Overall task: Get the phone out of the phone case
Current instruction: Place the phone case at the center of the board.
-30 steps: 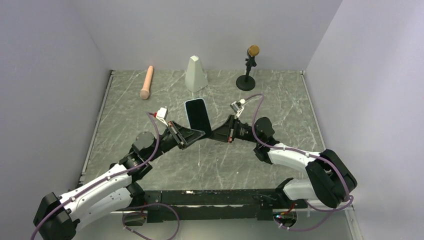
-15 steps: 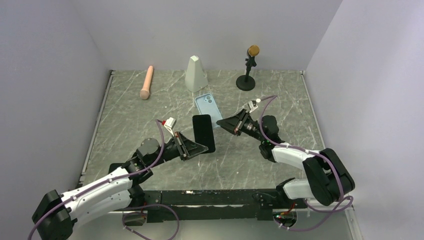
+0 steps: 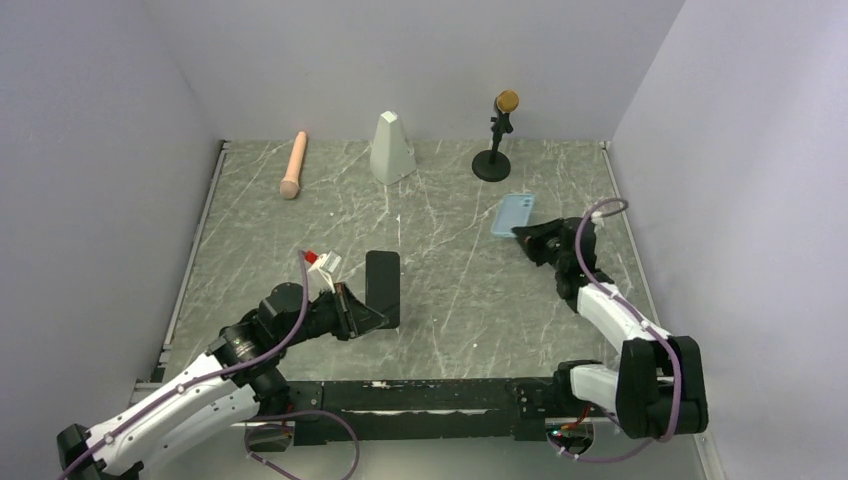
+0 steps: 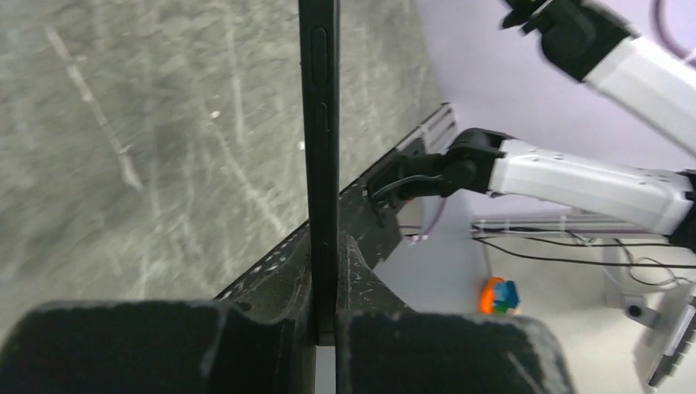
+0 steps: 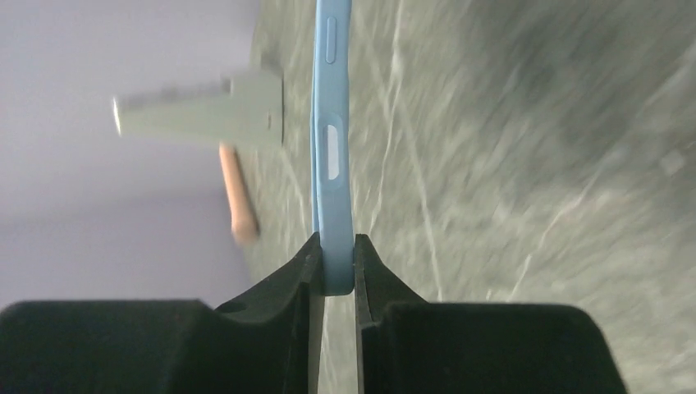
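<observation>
The black phone (image 3: 382,287) is out of its case and held above the table's near left part by my left gripper (image 3: 366,317), which is shut on its lower end. In the left wrist view the phone (image 4: 319,139) shows edge-on between the jaws (image 4: 327,271). The light-blue phone case (image 3: 512,214) is held at the right side by my right gripper (image 3: 524,233), shut on its lower edge. In the right wrist view the case (image 5: 332,156) stands edge-on, clamped at my right gripper (image 5: 335,263). The phone and the case are far apart.
At the back stand a pale cone-shaped block (image 3: 391,147), a pink rod (image 3: 293,165) and a small black stand with a gold ball on top (image 3: 495,140). The white enclosure walls close in the left, back and right. The cone (image 5: 205,109) and rod (image 5: 238,197) also show in the right wrist view.
The phone came out of the case. My left gripper drew the phone back toward the near left. My right gripper carried the empty case away to the right.
</observation>
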`<act>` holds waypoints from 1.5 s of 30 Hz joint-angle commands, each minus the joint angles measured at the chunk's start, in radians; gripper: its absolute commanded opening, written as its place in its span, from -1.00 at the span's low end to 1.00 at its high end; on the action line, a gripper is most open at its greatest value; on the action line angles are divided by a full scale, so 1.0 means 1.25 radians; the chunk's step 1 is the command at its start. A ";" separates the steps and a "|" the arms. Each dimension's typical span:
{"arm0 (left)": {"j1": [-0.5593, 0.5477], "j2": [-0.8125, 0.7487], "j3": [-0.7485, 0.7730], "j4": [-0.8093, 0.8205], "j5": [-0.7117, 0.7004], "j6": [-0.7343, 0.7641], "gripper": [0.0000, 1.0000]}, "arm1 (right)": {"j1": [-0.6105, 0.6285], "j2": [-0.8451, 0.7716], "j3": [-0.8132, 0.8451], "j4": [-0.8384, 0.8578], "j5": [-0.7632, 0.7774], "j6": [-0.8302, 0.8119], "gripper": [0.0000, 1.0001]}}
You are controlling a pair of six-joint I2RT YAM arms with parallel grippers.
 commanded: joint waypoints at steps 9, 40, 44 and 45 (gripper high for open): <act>0.003 -0.078 0.116 -0.235 -0.044 0.129 -1.00 | -0.147 0.374 0.391 -0.033 0.285 0.003 -1.00; 0.082 0.240 0.232 -0.248 -0.051 0.354 -1.00 | -0.014 -0.086 0.176 -0.334 -0.124 -0.546 0.99; 0.192 0.360 0.316 -0.268 0.114 0.429 -1.00 | 0.009 -0.090 0.211 -0.371 -0.166 -0.586 0.99; 0.209 0.399 0.349 -0.283 0.137 0.455 -1.00 | 0.010 -0.090 0.218 -0.378 -0.179 -0.589 0.99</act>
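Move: The right hand already grips the phone case; its landing spot on the board lies about 14 cm ahead, 8 cm to the right and 10 cm below. The microphone stand is about 21 cm ahead and 6 cm left of that hand. From the left hand, which holds the phone, the board's centre is roughly 22 cm ahead, 6 cm right and 16 cm below, with the white pyramid about 42 cm ahead and 1 cm right. Right carries the case 20 cm forward-right, opens, retreats; left, still holding the phone, sinks, then advances 5 cm. ##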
